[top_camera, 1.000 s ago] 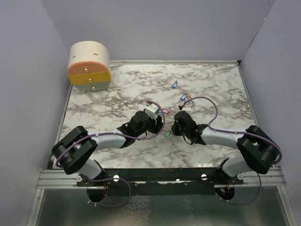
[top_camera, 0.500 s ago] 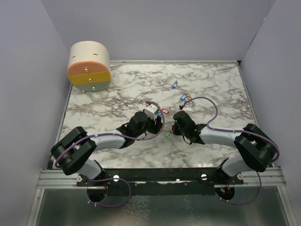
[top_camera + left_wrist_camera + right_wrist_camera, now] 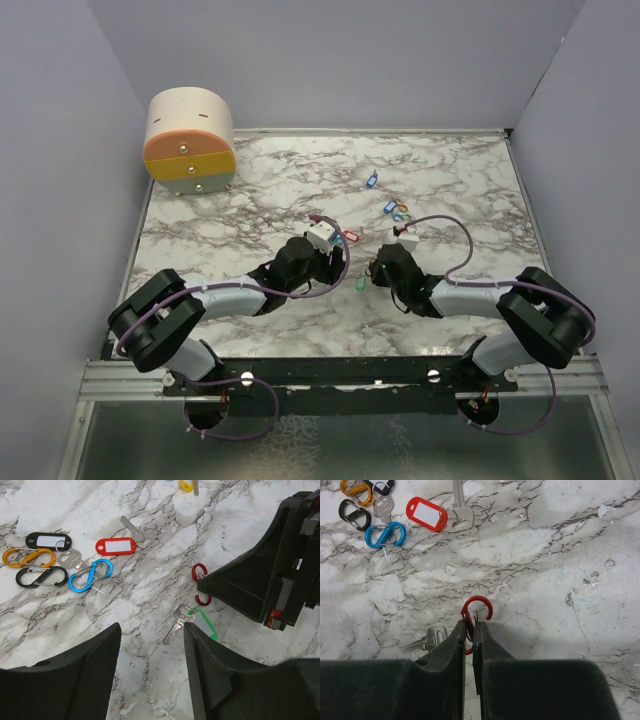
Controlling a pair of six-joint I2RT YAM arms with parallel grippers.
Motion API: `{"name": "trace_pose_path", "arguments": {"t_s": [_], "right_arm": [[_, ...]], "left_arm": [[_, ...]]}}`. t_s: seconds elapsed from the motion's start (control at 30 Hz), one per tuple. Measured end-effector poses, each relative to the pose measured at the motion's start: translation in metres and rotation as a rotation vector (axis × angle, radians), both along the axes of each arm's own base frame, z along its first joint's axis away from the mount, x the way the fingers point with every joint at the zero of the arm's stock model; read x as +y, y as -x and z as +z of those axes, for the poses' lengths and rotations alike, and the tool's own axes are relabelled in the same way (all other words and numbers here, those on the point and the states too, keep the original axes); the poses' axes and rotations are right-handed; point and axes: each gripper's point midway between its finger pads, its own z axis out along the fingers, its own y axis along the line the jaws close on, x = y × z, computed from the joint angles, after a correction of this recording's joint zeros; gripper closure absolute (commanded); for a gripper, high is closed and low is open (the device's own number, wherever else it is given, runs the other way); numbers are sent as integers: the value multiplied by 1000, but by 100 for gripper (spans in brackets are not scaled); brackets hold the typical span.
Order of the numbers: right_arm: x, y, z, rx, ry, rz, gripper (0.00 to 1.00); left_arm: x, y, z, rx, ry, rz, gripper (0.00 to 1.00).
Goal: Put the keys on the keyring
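Note:
My right gripper (image 3: 470, 622) is shut on a red S-shaped clip keyring (image 3: 481, 603), held upright just above the marble; its top hook sticks out past the fingertips. In the left wrist view the same keyring (image 3: 194, 572) shows at the right gripper's tip (image 3: 204, 587). A silver key (image 3: 175, 627) with a green tag (image 3: 206, 626) hangs from it. My left gripper (image 3: 151, 627) hangs open over the marble, its right fingertip beside that key. From above, both grippers (image 3: 336, 262) (image 3: 377, 268) meet mid-table by the green tag (image 3: 359, 285).
A red-tagged key (image 3: 116, 545), a blue clip (image 3: 90, 575), a black clip (image 3: 41, 576), an orange clip (image 3: 27, 556) and a black-tagged key (image 3: 47, 541) lie farther out. Another blue tag (image 3: 372, 180) and a round drawer box (image 3: 190, 140) stand toward the back.
My right arm has shifted slightly toward the near right with the red keyring in its grip. The left arm has stayed put.

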Motion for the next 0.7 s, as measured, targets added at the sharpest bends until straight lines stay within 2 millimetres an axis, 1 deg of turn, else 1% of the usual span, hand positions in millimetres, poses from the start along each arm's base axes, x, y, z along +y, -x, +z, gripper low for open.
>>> {"name": "trace_pose_path", "arguments": {"t_s": [0.1,0.2,0.33,0.57,0.63,0.7], "right_arm": [[-5,2,3,-46,-23,-2,99],[-5,0,14,-111,-59,6,99],[-3,-4,37,-212,-121,20,99],[5,-10,86,-362,-212,56,99],[7,-10,97,-392,-231,65,99],[8,-9,104,-406,-240,72,99]], "left_arm": [[0,0,0,-1,-1,3,45],[1,-1,0,-4,-4,7,45],[2,-2,1,-7,-3,10,45],[3,0,5,-19,4,11,45],[4,1,6,-25,6,8,45],[4,3,8,-34,11,1,45]]}}
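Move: The right fingers still hold the red carabiner just above the table. The key ring with its green tag lies by the carabiner's lower loop, the tag about 2 cm back, 2 cm to this hand's left and 2 cm below. The red tag lies some 7 cm ahead and 5 cm left, the blue carabiner about 7 cm ahead and 8 cm left. From the open left hand, the green tag is roughly 2 cm back, 5 cm right and 9 cm down. Keep the right gripper shut on the red carabiner and lift it about 10 cm, slowly at first and then quickly, drifting only slightly forward, so its lower loop carries the key ring up off the table. As it climbs, tilt the fingers up some 25 degrees and let the hand's left side rise with it. ##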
